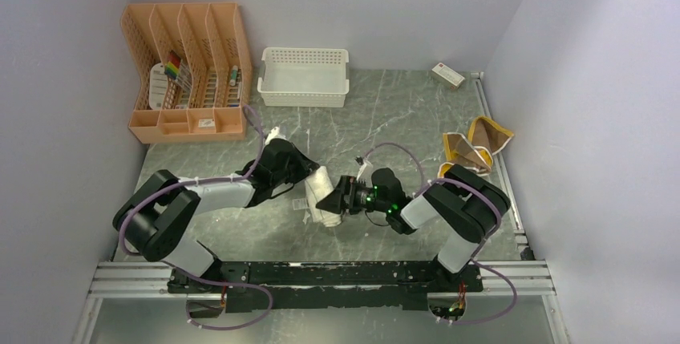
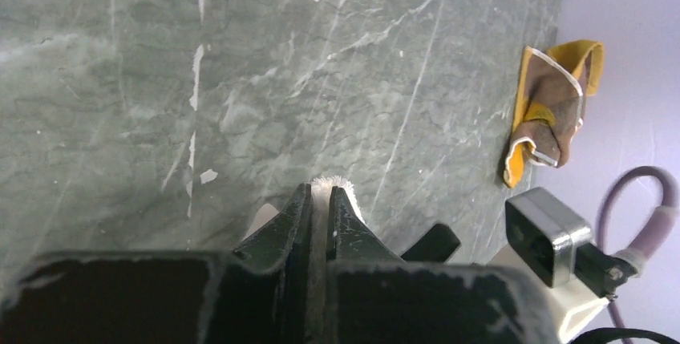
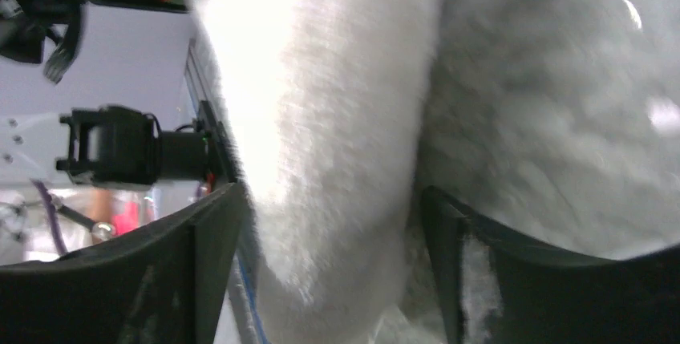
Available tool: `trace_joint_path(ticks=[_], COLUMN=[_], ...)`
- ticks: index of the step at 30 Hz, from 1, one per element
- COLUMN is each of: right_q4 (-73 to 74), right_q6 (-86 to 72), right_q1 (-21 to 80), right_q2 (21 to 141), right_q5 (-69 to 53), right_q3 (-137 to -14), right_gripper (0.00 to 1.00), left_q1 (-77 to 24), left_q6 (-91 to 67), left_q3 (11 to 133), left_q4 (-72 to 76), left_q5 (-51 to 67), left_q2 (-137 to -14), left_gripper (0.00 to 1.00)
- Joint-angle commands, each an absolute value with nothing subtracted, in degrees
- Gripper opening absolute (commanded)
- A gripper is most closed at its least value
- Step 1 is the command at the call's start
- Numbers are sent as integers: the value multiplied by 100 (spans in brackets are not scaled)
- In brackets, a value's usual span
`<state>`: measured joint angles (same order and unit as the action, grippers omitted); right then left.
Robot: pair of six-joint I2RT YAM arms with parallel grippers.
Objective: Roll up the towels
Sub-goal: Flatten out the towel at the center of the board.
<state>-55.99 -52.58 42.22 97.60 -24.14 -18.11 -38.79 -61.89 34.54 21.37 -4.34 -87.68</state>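
Observation:
The white towel point(image 1: 321, 190) is held up in a thick fold above the middle of the table, between both grippers. From the left, my left gripper point(image 1: 307, 176) is shut on its fluffy edge point(image 2: 325, 186), which pokes out past the fingertips. My right gripper point(image 1: 327, 201) comes in from the right. Its jaws stand open around a thick white fold point(image 3: 321, 119) that fills most of the gap, and the right gripper point(image 3: 329, 224) has one finger point(image 3: 200, 240) against the cloth. The mustard-yellow towel point(image 1: 473, 145) lies crumpled at the table's right edge, and the left wrist view shows this yellow towel point(image 2: 553, 111) too.
An orange file organizer point(image 1: 184, 71) stands at the back left and a white lattice basket point(image 1: 305, 76) at the back middle. A small box point(image 1: 447, 76) lies at the back right. A metal rail point(image 1: 491, 119) runs along the right edge by the wall.

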Motion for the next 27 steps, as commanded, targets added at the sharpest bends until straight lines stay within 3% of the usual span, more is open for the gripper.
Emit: trace_joint_path(ticks=[1, 8, 15, 21, 27], right_q4=[-4982, -2253, -457, 254, 265], right_q6=[-4918, -3850, -3310, -3036, -2685], right_q1=[4259, 4113, 3062, 3015, 3017], right_q2=[9642, 7342, 5128, 4626, 5067], right_q5=[-2110, -706, -528, -505, -530], right_q3=[-1902, -2400, -2801, -2984, -3152], right_gripper=[98, 100, 100, 100, 100], left_q1=[-3880, -3504, -2969, -2605, -2329], left_q6=[-5935, -5530, -4530, -3825, -3276], left_q3=[3526, 3815, 5235, 7014, 8354], left_q4=[2295, 1850, 665, -151, -257], left_q5=[-336, -526, -476, -359, -702], left_q2=[-8422, -7984, -8136, -8855, -9508], left_gripper=[7, 7, 7, 7, 7])
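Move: The left hand, shut on the far end of the rolled towel, has the white basket about 26 cm ahead and 3 cm to its left, its middle slightly lower. The peg-coloured rack stands level with the basket, some 28 cm to the left of it. At the right hand, the towel's middle lies between the part-open fingers, about 2 cm to their left; the basket is roughly 34 cm ahead and 7 cm left of that hand. The left fingers keep their pinch on the towel's far end and carry it up about 20 cm, straight up first, then forward some 16 cm and a little left towards the basket, the fingertips tilting up. The right fingers open fully and come free of the near end; that hand climbs, swings right about 12 cm and somewhat forward, turning clockwise, then sinks slightly. ##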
